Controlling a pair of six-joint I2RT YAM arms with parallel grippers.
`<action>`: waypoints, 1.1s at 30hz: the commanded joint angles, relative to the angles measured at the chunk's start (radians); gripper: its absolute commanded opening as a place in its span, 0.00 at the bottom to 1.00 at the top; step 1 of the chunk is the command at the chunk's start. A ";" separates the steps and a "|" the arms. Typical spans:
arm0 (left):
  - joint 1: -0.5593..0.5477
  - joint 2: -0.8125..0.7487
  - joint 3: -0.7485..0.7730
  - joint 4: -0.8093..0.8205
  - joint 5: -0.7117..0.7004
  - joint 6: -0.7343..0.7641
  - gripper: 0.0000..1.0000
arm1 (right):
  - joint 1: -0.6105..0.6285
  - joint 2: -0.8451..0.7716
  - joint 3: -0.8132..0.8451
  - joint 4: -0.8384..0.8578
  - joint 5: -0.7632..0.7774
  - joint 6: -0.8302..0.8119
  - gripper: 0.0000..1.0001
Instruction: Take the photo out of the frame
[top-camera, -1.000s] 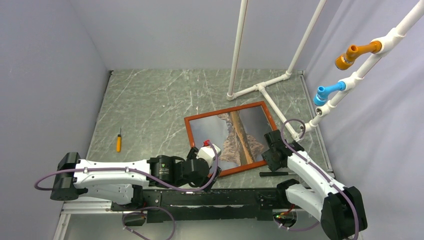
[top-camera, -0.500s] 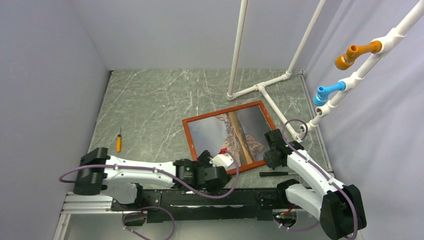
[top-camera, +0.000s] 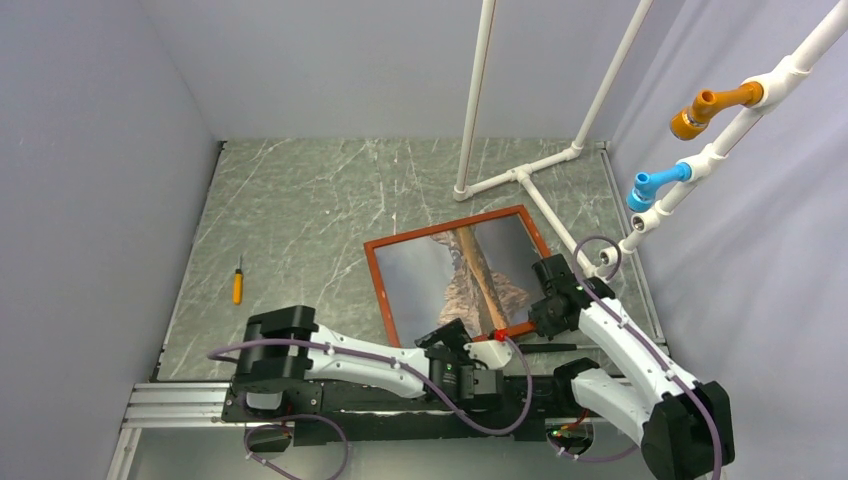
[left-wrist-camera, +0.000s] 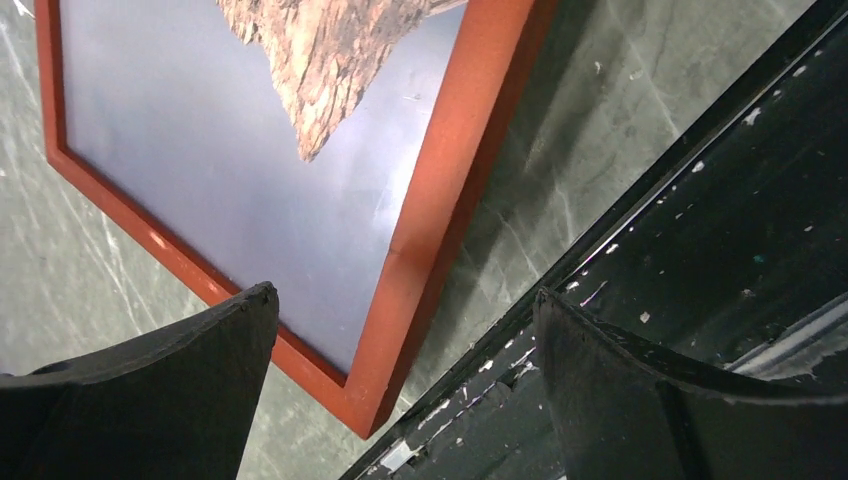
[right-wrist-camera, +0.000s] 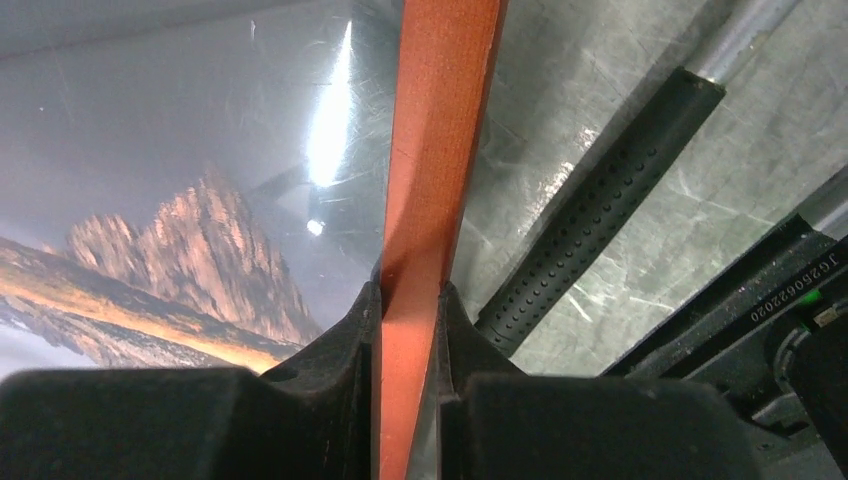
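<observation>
The frame (top-camera: 378, 290), thin and reddish-brown, lies tilted on the table with the photo (top-camera: 430, 275) of a brown mountain and grey-blue sky inside it, face up. My right gripper (top-camera: 545, 308) is shut on the frame's near edge near its right corner; in the right wrist view the frame (right-wrist-camera: 440, 120) runs between the closed gripper (right-wrist-camera: 410, 300), beside the photo (right-wrist-camera: 200, 150). My left gripper (top-camera: 462, 340) is open and empty, low over the frame's near edge. In the left wrist view the gripper (left-wrist-camera: 402, 295) spans a frame corner (left-wrist-camera: 430, 200) and the photo (left-wrist-camera: 230, 130).
A black-handled tool (top-camera: 548, 347) lies just right of the frame by the right arm, also in the right wrist view (right-wrist-camera: 600, 200). An orange-handled screwdriver (top-camera: 237, 285) lies far left. A white pipe stand (top-camera: 520, 175) stands behind the frame. A black rail (top-camera: 400, 395) borders the near edge.
My left arm has swung right along the near edge, from the frame's near left corner to under its near edge. The frame has shifted slightly. The right gripper has just closed on the frame.
</observation>
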 joint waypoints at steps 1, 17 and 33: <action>-0.034 0.061 0.064 -0.049 -0.102 0.057 0.99 | 0.002 -0.077 0.059 -0.038 -0.040 0.020 0.00; -0.048 0.279 0.135 -0.101 -0.352 0.152 0.90 | 0.001 -0.105 0.066 -0.050 -0.078 0.012 0.00; -0.077 0.220 0.184 -0.372 -0.489 -0.041 0.20 | 0.003 -0.117 0.095 0.092 -0.181 -0.410 0.66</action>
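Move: My right fingers already pinch the frame's near rail towards its right end and hold it off the table; the black-handled tool lies about 4 cm back and 2 cm right of them, 3 cm lower. For my open left hand, the stretch of that rail to grip is some 3 cm ahead and 4 cm below, about 17 cm left and 4 cm back of my right hand. The near-left corner lies roughly 8 cm left and 2 cm ahead of my left hand. I sink my left hand about 3 cm beside the near rail and bring it 3 cm forward, tilting the fingers up some 35 degrees so they point more forward, then pinch the rail while easing left and slightly up. My right hand, still gripping, lifts the rail, edges left about 2 cm, and at the very end opens to release it. ##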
